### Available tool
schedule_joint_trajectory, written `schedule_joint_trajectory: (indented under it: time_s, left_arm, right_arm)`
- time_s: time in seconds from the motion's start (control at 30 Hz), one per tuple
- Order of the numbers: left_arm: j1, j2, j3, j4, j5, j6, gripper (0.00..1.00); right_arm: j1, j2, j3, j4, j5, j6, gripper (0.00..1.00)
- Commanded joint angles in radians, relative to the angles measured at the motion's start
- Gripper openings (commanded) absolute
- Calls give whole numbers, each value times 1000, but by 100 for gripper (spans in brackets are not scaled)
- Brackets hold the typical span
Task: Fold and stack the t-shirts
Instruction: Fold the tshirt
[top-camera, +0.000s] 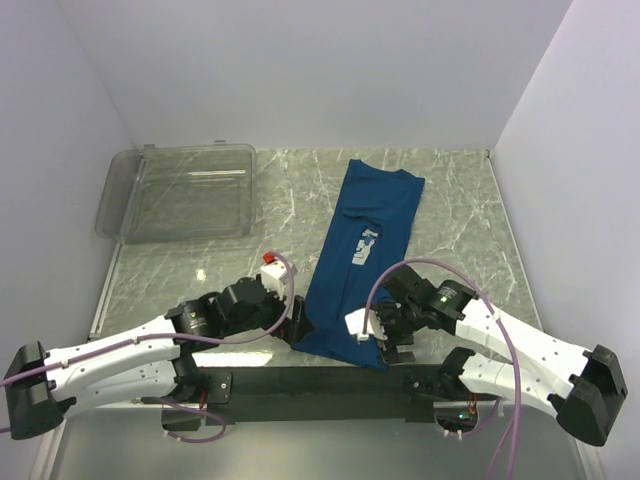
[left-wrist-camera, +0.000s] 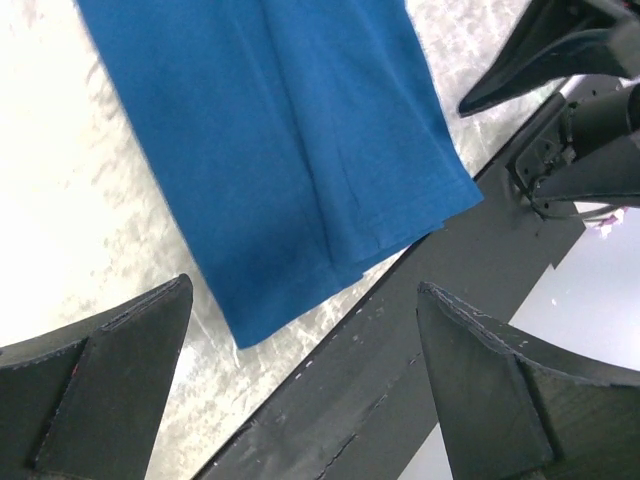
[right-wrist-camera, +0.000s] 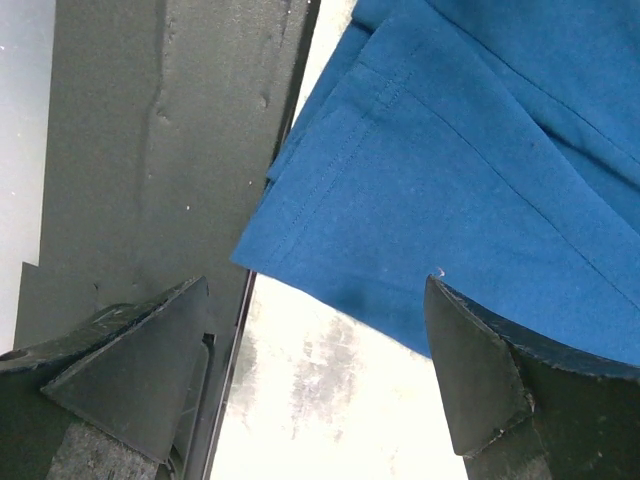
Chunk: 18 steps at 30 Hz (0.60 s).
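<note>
One dark blue t-shirt (top-camera: 365, 250) lies on the marble table, folded lengthwise into a long strip running from the far right down to the near middle, its pale print (top-camera: 363, 245) facing up. My left gripper (top-camera: 296, 325) hovers open at the left side of the strip's near end; in the left wrist view the t-shirt's hem corner (left-wrist-camera: 300, 150) lies just beyond the gripper (left-wrist-camera: 305, 287). My right gripper (top-camera: 378, 328) is open at the right side of that same end. Seen from the right wrist, the stitched hem of the t-shirt (right-wrist-camera: 480, 150) lies ahead of the gripper (right-wrist-camera: 315, 287), which holds nothing.
A clear plastic bin (top-camera: 180, 190) stands at the far left of the table. The black base rail (top-camera: 300, 380) runs along the near edge, just under the shirt's near end. White walls close in the left, back and right sides.
</note>
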<state>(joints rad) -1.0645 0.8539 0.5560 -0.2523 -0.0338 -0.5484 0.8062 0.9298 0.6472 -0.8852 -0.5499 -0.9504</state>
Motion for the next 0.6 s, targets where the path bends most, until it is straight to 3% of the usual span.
schedule_joint_trajectory:
  time_s: [0.0, 0.37, 0.57]
  left_arm:
    - [-6, -45, -47, 67, -47, -120, 99]
    - [-6, 49, -79, 59, -41, -219, 99]
    - [-6, 117, -83, 41, -63, -263, 97]
  right_arm:
    - [37, 10, 17, 48, 47, 30, 94]
    - [249, 41, -14, 109, 149, 107, 95]
    - [344, 132, -38, 235, 246, 265, 93]
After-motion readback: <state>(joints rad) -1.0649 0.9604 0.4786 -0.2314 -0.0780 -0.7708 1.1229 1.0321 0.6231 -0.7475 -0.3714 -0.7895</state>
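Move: The folded t-shirt's left hem corner lies about 3 cm back, 1 cm left and some 12 cm below the left hand. Its right hem corner is about 8 cm back and 21 cm to the right of that hand. The same right corner sits roughly 3 cm back of the right hand, level with it sideways and 7 cm below. The white print is some 26 cm ahead and 5 cm left of the right hand. Lower the open left gripper about 5 cm, nearly straight down towards the left hem corner, turning it some 10 degrees counter-clockwise while tipping the fingers more steeply down. Meanwhile ease the open right gripper back, left and down, roughly 2.5 cm each way, towards the right end of the hem, sinking mostly late. Keep both grippers wide open, without closing on the cloth. ##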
